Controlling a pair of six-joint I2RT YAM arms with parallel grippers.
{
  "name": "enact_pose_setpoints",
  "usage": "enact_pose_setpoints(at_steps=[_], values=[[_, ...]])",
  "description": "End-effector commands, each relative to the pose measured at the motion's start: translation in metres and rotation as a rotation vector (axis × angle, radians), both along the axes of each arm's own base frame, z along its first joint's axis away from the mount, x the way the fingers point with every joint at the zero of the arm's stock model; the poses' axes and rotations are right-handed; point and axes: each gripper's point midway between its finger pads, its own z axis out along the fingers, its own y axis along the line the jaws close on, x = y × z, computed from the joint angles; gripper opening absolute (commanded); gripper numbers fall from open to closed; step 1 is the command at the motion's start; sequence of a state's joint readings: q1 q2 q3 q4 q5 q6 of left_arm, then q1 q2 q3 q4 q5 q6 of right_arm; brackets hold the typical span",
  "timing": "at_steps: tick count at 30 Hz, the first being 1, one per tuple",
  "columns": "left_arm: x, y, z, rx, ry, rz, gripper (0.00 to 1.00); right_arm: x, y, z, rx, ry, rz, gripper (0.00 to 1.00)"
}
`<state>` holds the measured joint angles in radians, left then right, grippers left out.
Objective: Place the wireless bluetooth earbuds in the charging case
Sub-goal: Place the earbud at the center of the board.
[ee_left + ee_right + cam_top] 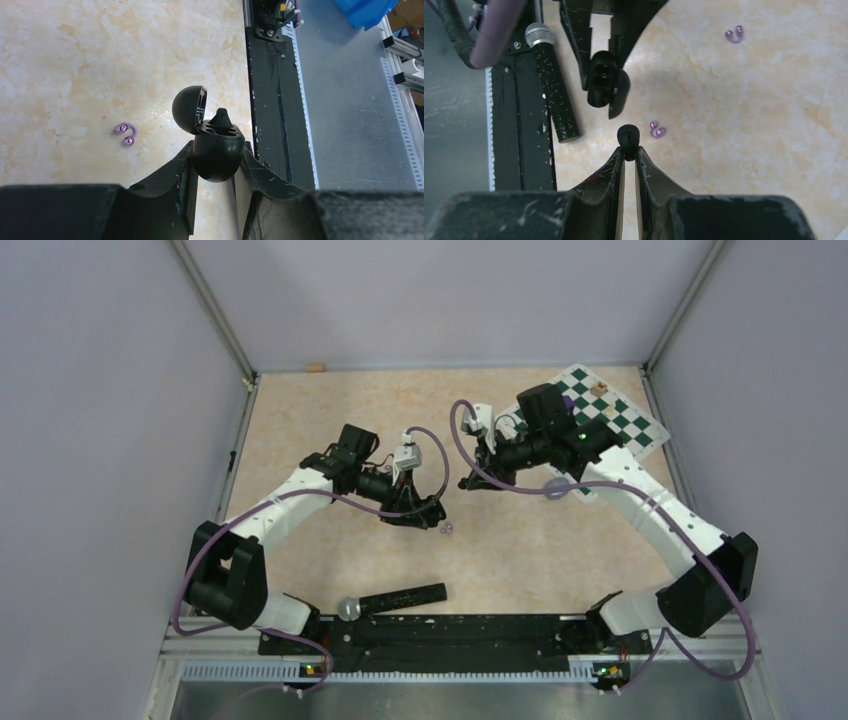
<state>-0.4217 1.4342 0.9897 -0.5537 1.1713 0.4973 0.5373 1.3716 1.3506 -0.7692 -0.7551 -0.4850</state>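
Note:
My left gripper [216, 152] is shut on the round black charging case [216, 162], whose lid [189, 107] stands open. One black earbud [220, 117] sticks up out of the case's top. My right gripper [629, 150] is shut on a second black earbud [628, 135] at its very tips, a short way behind and to the right of the case [603, 82], apart from it. In the top view both grippers [425, 512] [470, 483] face each other at mid-table. A lilac earbud [125, 134] lies on the table beside the case; another lilac earbud [734, 34] lies farther off.
A black microphone [395, 600] lies along the near edge by the black base rail [450, 628]. A green and white chessboard [610, 415] sits at the back right, partly under the right arm. Grey walls close in both sides.

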Motion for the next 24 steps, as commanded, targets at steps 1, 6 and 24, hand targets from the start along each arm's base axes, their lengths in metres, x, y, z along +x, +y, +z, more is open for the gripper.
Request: enact_pose_setpoints(at_steps=[1,6,24], values=[[-0.003,-0.004,0.012,-0.045,-0.01,-0.034,0.0,-0.025,0.024,-0.003,-0.013,-0.011,0.106,0.11],[-0.005,-0.004,0.013,-0.051,-0.007,-0.04,0.0,-0.034,0.037,-0.005,-0.002,0.002,0.125,0.11],[-0.009,-0.006,0.016,-0.07,0.018,-0.055,0.0,-0.024,0.064,-0.035,-0.075,-0.018,0.055,0.09]])
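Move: About 7 cm to the right hand's left, 4 cm back and 7 cm below lies the open charging case, the place for the black earbud already in its fingers. On the table some 23 cm below that hand, the nearer purple ring sits roughly 2 cm ahead and 3 cm left, and the microphone about 15 cm back and 16 cm left. For the left hand, the case is right at its fingertips, centred about 1 cm to the right. Swinging left and back by about 4 cm and dipping slightly, the right hand brings the pinched earbud towards the open case, then eases farther left and down beside the hinged lid, some 6 cm left and 3 cm lower in all. It turns slightly counter-clockwise and keeps its grip; the left hand still holds the case out nearly in place, fingers unchanged. ##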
